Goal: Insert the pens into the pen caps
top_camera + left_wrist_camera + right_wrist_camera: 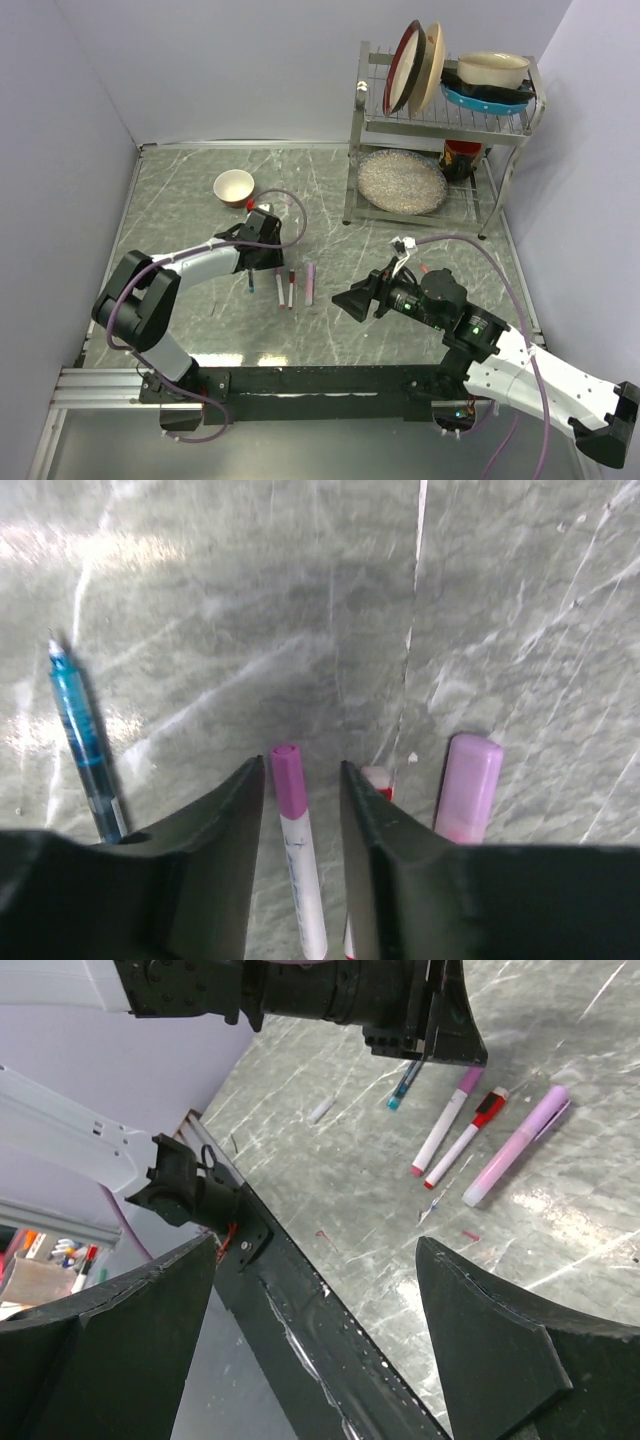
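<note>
Four pens lie side by side on the grey marble table. On the left is a teal one. Beside it lies a white barrel with a magenta cap, then a white pen with red ends, then a thick lilac-pink one. My left gripper is low over them and open. Its jaws straddle the magenta-capped pen with a gap on each side. The right gripper hangs wide open and empty near the table's front edge, facing the row.
A small white bowl sits at the back left with a red bit beside it. A wire dish rack holding plates, bowls and a round speckled plate stands at the back right. A black rail runs along the near edge.
</note>
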Tool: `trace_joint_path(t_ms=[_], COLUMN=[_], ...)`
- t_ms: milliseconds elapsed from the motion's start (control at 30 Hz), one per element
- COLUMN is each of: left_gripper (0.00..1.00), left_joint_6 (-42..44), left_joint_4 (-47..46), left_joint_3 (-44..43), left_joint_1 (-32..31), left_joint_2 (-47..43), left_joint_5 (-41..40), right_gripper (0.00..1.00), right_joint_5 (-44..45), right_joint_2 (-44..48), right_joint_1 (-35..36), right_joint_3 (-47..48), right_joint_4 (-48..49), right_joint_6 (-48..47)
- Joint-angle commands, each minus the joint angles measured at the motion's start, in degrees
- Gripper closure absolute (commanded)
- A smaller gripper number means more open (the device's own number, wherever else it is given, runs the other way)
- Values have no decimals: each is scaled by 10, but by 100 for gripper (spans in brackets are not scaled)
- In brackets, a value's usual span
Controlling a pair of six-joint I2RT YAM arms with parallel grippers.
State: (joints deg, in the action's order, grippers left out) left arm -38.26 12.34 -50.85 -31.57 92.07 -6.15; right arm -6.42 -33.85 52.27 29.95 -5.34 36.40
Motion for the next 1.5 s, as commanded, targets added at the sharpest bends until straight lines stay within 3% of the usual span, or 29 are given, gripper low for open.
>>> trace_joint_path(t_ms=[0, 167, 300, 333, 367, 400, 433, 633, 900, 1067, 1300, 1467], left_gripper=[52, 43, 31, 26, 3, 1, 1, 1, 0, 0, 1, 1], left_joint_6=[12, 15, 26, 29, 35, 38, 42, 73, 89, 96, 98, 99], left_joint_4=[22, 72, 72, 71, 69, 66, 67, 67, 95, 90, 81, 80], left_joint_3=[-37, -62, -44, -31, -24, -15, -1, 74, 77, 84, 95, 95], left_joint_1=[1, 1, 1, 1, 1, 1, 1, 1, -1, -1, -1, -1], left_joint_2=[-28, -75, -200, -224, -249, -297, -318, -457, -542, -575, -596, -601], left_joint_5=[-44, -47, -7, 7, 15, 22, 37, 56, 37, 26, 37, 36], right_gripper=[12, 12, 13, 13, 13, 14, 14, 15, 26, 31, 39, 52], right_joint_5=[30, 108, 219, 255, 271, 278, 279, 304, 146, 133, 114, 112], right_joint_2=[7, -13, -78, -96, -133, -153, -172, -311, -416, -497, -539, -569], right_joint_1=[2, 2, -8, -23, -35, -50, -95, -215, -406, -458, -495, -497], right_joint_3=[29, 48, 96, 121, 132, 142, 158, 201, 182, 201, 200, 198], right_joint_4=[-21, -80, -156, -171, -195, -203, -209, -241, -221, -223, -215, -208], right_joint_6=[-3, 19, 10, 3, -17, -27, -39, -120, -208, -223, -220, -221])
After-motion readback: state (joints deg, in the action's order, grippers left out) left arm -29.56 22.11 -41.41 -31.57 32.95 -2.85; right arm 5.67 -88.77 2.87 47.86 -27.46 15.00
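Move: Out across the empty table from the open right hand, the pink pen with the red tip lies about 13 cm ahead, 26 cm to its right and 22 cm below. The rack's near right foot stands roughly 15 cm beyond that pen and 20 cm right of it; the thick purple pen lies about level with the pink one, some 38 cm to its left. From the left hand the pink pen is about 47 cm right, 4 cm back and 3 cm lower, while the capped white pen lies just below, its middle 4 cm back. Swinging to its right by about 25 cm, forward and down over 20 cm, the right hand turns from pointing left to pointing steeply down, ending low over the pink pen's red-tipped end, its wide fingers narrowing to about half open on either side of it. The left hand, already off the white pen, opens fully and rises about 22 cm, drawing back 10 cm and somewhat left, its fingers tipping up. ##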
